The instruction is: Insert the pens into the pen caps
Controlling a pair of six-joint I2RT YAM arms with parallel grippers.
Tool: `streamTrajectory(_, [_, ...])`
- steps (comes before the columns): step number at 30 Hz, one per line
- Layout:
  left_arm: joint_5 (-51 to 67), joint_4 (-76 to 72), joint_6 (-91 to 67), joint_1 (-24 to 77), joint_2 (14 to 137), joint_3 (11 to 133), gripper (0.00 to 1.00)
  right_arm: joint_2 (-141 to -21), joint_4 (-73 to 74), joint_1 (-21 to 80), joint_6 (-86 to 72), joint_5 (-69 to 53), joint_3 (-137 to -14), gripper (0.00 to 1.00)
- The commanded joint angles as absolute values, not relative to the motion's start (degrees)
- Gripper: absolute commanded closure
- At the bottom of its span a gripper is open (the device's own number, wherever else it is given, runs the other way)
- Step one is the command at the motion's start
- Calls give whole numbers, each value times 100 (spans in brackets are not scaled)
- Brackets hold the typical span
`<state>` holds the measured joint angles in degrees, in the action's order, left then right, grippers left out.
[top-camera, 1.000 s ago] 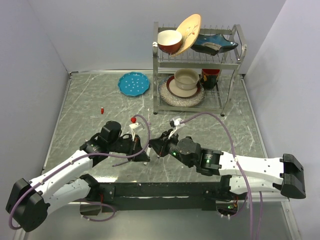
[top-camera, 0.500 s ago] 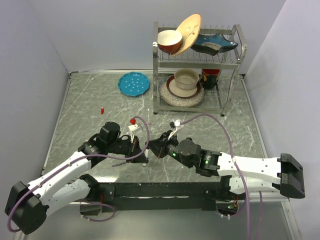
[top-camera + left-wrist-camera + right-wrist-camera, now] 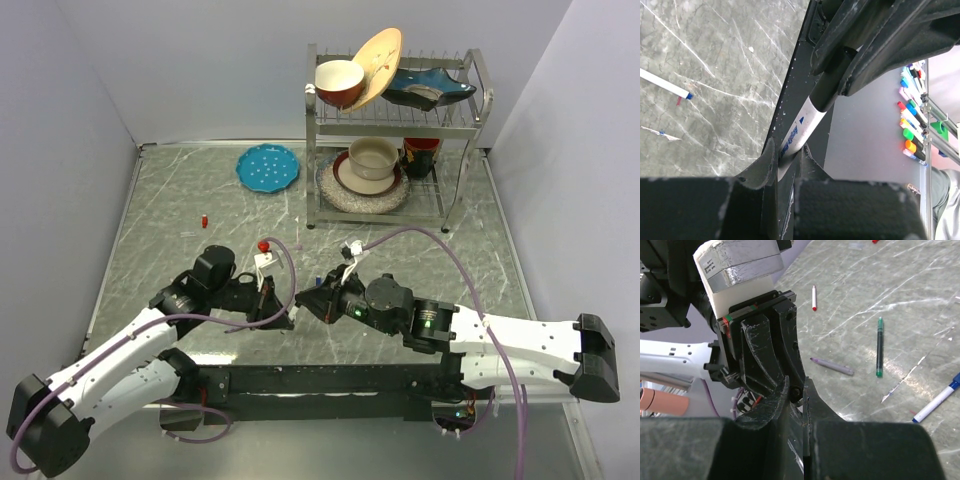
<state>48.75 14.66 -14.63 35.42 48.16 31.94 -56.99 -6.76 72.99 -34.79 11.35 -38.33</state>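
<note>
My left gripper (image 3: 788, 152) is shut on a white pen (image 3: 801, 126) with blue print. Its dark end runs up into a black pen cap (image 3: 832, 82) pinched between the right gripper's fingers (image 3: 875, 55). In the right wrist view my right gripper (image 3: 796, 387) is shut on that black cap (image 3: 801, 392), seen end-on. From above, the left gripper (image 3: 283, 308) and right gripper (image 3: 306, 300) meet tip to tip well above the table. On the table lie a red-ended pen (image 3: 814, 297), a green pen (image 3: 879, 347), a blue-ended pen (image 3: 940, 400) and a purple-grey pen (image 3: 832, 366).
A metal dish rack (image 3: 460, 120) with bowls and plates stands at the back right. Left of it lies a teal plate (image 3: 268, 167). A small red cap (image 3: 204, 217) lies at the left. A black rail (image 3: 330, 380) runs along the front edge.
Both grippers have drifted slightly toward the front together, still tip to tip. The right arm has shifted slightly toward the front. Neither grip has changed.
</note>
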Motion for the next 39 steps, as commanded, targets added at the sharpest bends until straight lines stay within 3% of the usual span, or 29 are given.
streamTrajectory(1, [3392, -1537, -1810, 2953, 4650, 3929, 99, -6055, 1345, 8068, -3929, -2286, -3419, 100])
streamTrajectory(9, [3366, -1714, -2039, 2971, 4702, 3815, 99, -5995, 1572, 7928, -4227, -1286, -4024, 99])
streamTrajectory(12, [3243, -1504, -2100, 3006, 4667, 3788, 99, -5758, 2266, 7752, -4526, -12, -4473, 91])
streamTrajectory(13, [3130, -1416, -2092, 3023, 4667, 3823, 99, -5687, 2468, 7717, -4666, 365, -4587, 81])
streamTrajectory(15, [3015, -1310, -2109, 3050, 4623, 3823, 99, -5380, 2689, 7699, -4869, 999, -4798, 74])
streamTrajectory(16, [2945, -1196, -2118, 3050, 4614, 3832, 99, -5127, 2716, 7699, -4913, 1193, -4825, 66])
streamTrajectory(22, [2488, -730, -2346, 3094, 4623, 3789, 99, -4080, 2707, 7708, -5019, 1774, -4466, 49])
streamTrajectory(31, [1100, -71, -3427, 3708, 5650, 3919, 99, -3551, 2988, 7699, -5300, 2258, -3833, 37])
streamTrajectory(39, [18, 325, -4289, 4438, 6950, 4087, 98, -3305, 3331, 7699, -5282, 2672, -3683, 34])
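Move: The white marker with the black cap is held at both ends: its body is in the left fingers, and its cap sits in the right fingers, some 4 cm ahead, 3 right and 5 above the left hand. The blue marker lies about 13 cm ahead, 8 right and 14 below the left hand. From that hand, the green pen is some 13 ahead and 7 left, and the purple pen 3 ahead and 15 left, both on the table. The black-capped marker rises a little forward between both hands, then the right fingers open wide and let go of its cap, and that hand backs off some 11 cm to its right, finally sinking. Still pinching the body, the left hand swings it about 12 cm forward and up, turns some 40 degrees counter-clockwise, then dips steeply towards the table beside the blue marker. ##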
